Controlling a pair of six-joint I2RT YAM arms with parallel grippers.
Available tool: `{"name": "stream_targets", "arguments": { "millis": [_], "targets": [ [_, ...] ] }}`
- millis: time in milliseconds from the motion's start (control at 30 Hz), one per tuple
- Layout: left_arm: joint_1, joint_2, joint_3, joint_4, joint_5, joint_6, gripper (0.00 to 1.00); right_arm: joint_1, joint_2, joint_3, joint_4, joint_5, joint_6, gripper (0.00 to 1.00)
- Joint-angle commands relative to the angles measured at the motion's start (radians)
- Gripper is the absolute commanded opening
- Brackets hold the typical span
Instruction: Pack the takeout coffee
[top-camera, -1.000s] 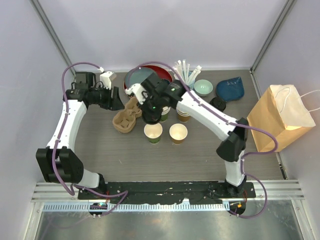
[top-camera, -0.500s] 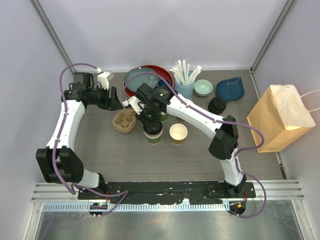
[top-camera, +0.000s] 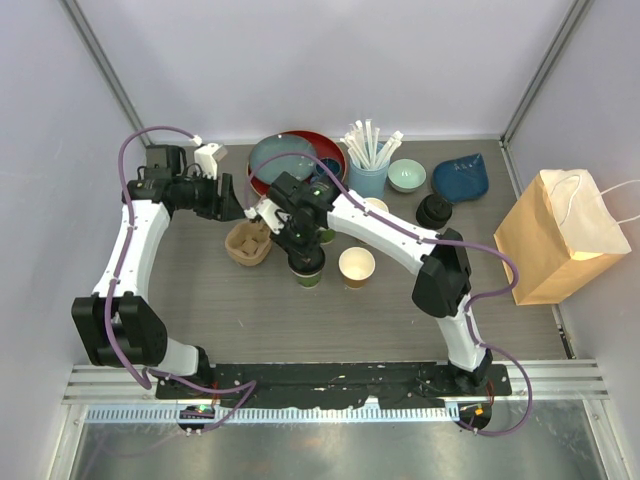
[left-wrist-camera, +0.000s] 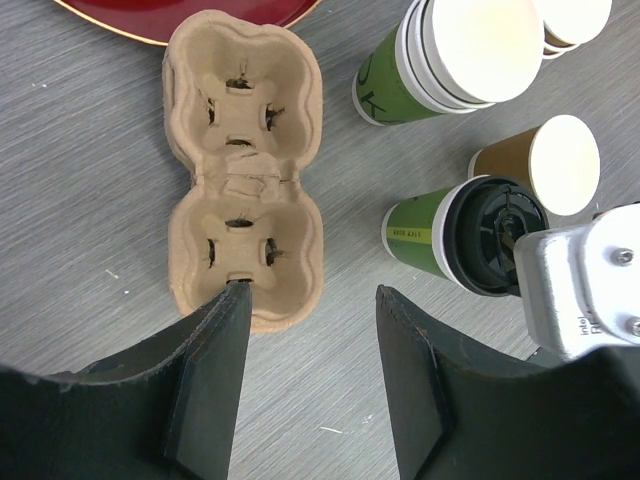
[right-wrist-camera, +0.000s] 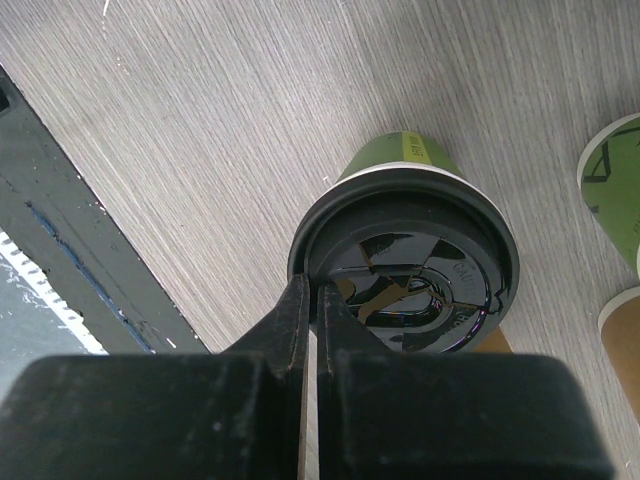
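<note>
A green paper cup (right-wrist-camera: 385, 160) stands on the table with a round black lid (right-wrist-camera: 405, 255) on its rim. My right gripper (right-wrist-camera: 315, 290) is shut on the near-left edge of that lid, one finger outside the rim and one inside. From above, this gripper (top-camera: 303, 255) covers the green cup (top-camera: 308, 275). An open-topped brown cup (top-camera: 356, 266) stands just to the right of it. My left gripper (left-wrist-camera: 310, 295) hangs open over bare table beside the near end of a cardboard cup carrier (left-wrist-camera: 245, 170), holding nothing.
A stack of lidless green cups (left-wrist-camera: 440, 50) stands behind the lidded one. At the back are a red plate (top-camera: 297, 160), a blue cup of straws (top-camera: 368, 170), a teal bowl (top-camera: 406, 174), a blue dish (top-camera: 460, 178) and black lids (top-camera: 435, 210). A paper bag (top-camera: 560, 240) stands at the right.
My right gripper came down with the black lid and now has it on the green cup, which was open-topped a second ago. The left arm has stayed put.
</note>
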Motion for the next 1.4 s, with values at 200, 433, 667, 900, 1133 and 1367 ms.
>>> {"name": "stream_targets", "arguments": {
  "millis": [200, 433, 667, 900, 1133, 1367],
  "targets": [
    [0.008, -0.019, 0.006, 0.000, 0.031, 0.012, 0.57, 0.009, 0.010, -0.010, 0.018, -0.032, 0.000, 0.01],
    [0.010, -0.017, 0.006, -0.001, 0.033, 0.014, 0.57, 0.011, 0.004, -0.049, 0.027, -0.049, -0.013, 0.01],
    [0.011, -0.017, 0.006, -0.006, 0.037, 0.011, 0.57, 0.007, -0.013, -0.171, 0.092, -0.092, -0.013, 0.01],
    [0.010, -0.016, 0.009, -0.006, 0.053, 0.006, 0.57, 0.006, -0.039, -0.158, 0.101, -0.103, -0.007, 0.01],
    [0.010, -0.010, 0.010, -0.018, 0.068, -0.003, 0.57, 0.006, -0.047, -0.095, 0.089, -0.083, -0.013, 0.18],
    [0.008, -0.013, 0.006, -0.021, 0.088, -0.016, 0.57, 0.004, -0.036, -0.018, 0.061, -0.061, -0.018, 0.36]
  ]
}}
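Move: The right gripper pinches the black lid by its back rim on the near green cup; that cup's middle lies about 3 cm ahead of the hand, 1 cm right and 6 cm below. The single brown cup stands some 12 cm right of the green one, level with it; the green cup stack is about 11 cm beyond it and 4 cm right; the cup carrier lies 14 cm ahead and 11 cm left of the hand. From the left hand the green cup is roughly 13 cm back, 15 cm right and 13 cm below. Keep the right gripper shut on the lid's back rim and ease it down about 2 cm onto the green cup, then draw it back towards the base about 2 cm with a slight wrist tilt. Then open the fingers to let go of the rim, one pad outside and one inside it, while easing up and forward a little under 1 cm. ##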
